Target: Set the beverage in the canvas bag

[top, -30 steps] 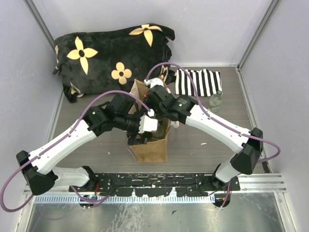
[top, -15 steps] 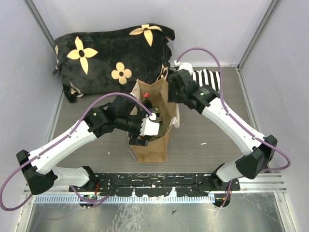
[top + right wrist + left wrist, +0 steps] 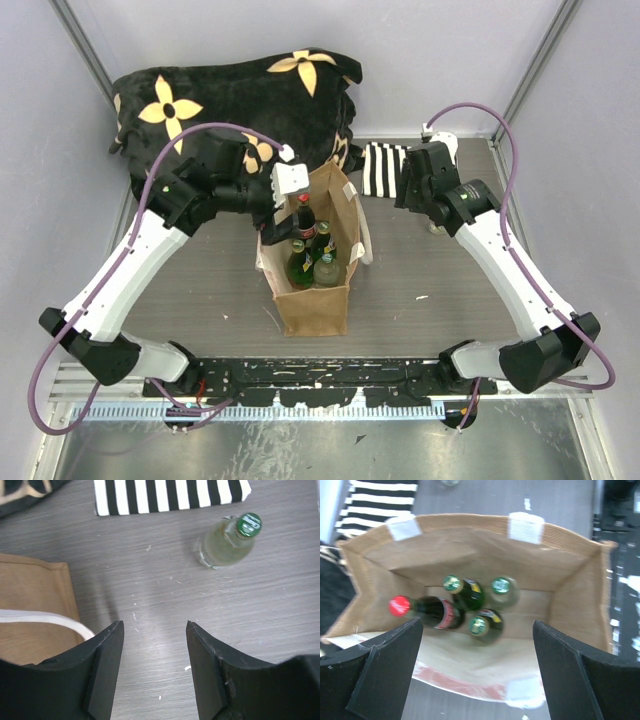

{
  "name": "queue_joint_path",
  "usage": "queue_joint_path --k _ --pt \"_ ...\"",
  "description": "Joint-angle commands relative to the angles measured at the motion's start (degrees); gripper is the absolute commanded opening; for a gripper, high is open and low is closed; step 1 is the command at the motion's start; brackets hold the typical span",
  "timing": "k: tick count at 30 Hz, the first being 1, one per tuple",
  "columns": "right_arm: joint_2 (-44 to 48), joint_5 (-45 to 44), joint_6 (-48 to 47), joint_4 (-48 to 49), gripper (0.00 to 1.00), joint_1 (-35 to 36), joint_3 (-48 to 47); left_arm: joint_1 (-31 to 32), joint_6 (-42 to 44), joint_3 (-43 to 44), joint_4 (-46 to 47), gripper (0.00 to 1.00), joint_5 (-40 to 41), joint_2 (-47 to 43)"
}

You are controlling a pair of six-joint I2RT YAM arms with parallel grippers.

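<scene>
The canvas bag (image 3: 312, 300) stands open at the table's middle, with several beverage bottles upright inside. One has a red cap (image 3: 400, 605) and the others have green caps (image 3: 500, 586). My left gripper (image 3: 477, 647) hovers open over the bag's mouth (image 3: 275, 195), holding nothing. A clear beverage bottle with a green cap (image 3: 226, 544) stands on the table right of the bag. My right gripper (image 3: 154, 627) is open and empty above bare table (image 3: 412, 190), between the bag's corner (image 3: 35, 587) and that bottle.
A black flowered blanket (image 3: 230, 105) lies at the back left. A black-and-white striped cloth (image 3: 170, 495) lies at the back, behind the clear bottle. The bag's cream strap (image 3: 47, 620) hangs beside my right gripper's left finger. Walls close in both sides.
Both arms have pulled up and out of the bag. The right swung to the back right toward the striped cloth, the left drew to the back left, and the bottles inside now show.
</scene>
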State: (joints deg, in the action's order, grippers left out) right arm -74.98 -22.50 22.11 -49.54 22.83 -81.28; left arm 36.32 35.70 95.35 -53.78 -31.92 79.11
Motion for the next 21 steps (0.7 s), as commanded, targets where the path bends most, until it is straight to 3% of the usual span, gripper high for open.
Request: queue_joint_path --k 1,7,15,21 --pt "3.13 1.78 -1.97 0.19 0.59 -4.13 2.31 0.22 -0.46 0.32 -12.81 0.98 -9.55 -5.0" --pt "4.18 4.0 -3.96 -0.04 0.59 -10.87 5.77 1.37 -1.99 -4.64 -14.15 0.99 -10.37 -11.7" --pt "2.43 5.23 -6.37 0.58 0.59 -16.46 5.18 13.18 -2.23 -15.4 -6.01 1.0 0.08 -16.12" --pt "0.92 6.98 -7.09 1.17 0.59 -19.48 4.26 15.28 1.44 -20.31 -2.19 0.97 2.36 -14.82"
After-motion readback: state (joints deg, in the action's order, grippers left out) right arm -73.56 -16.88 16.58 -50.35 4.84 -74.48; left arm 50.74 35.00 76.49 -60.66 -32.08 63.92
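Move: The last clear bottle stands about 8 cm ahead of the right hand, 10 cm to its right and 17 cm below. The striped cloth lies some 12 cm beyond the bottle and 7 cm to the bottle's left; the canvas bag's middle is about 21 cm left of the right hand and 5 cm back. From the left hand, the bag's middle is roughly level fore and aft, 5 cm to the right and 20 cm below. The clear bottle outside the bag is approached by the right hand, which swings about 10 cm right and sinks 4 cm, turning clockwise and tipping down some 10 degrees, fingers still half open. Meanwhile the wide-open left hand draws back 13 cm over the bag, easing left, then drops 6 cm towards the bag's near left corner. ##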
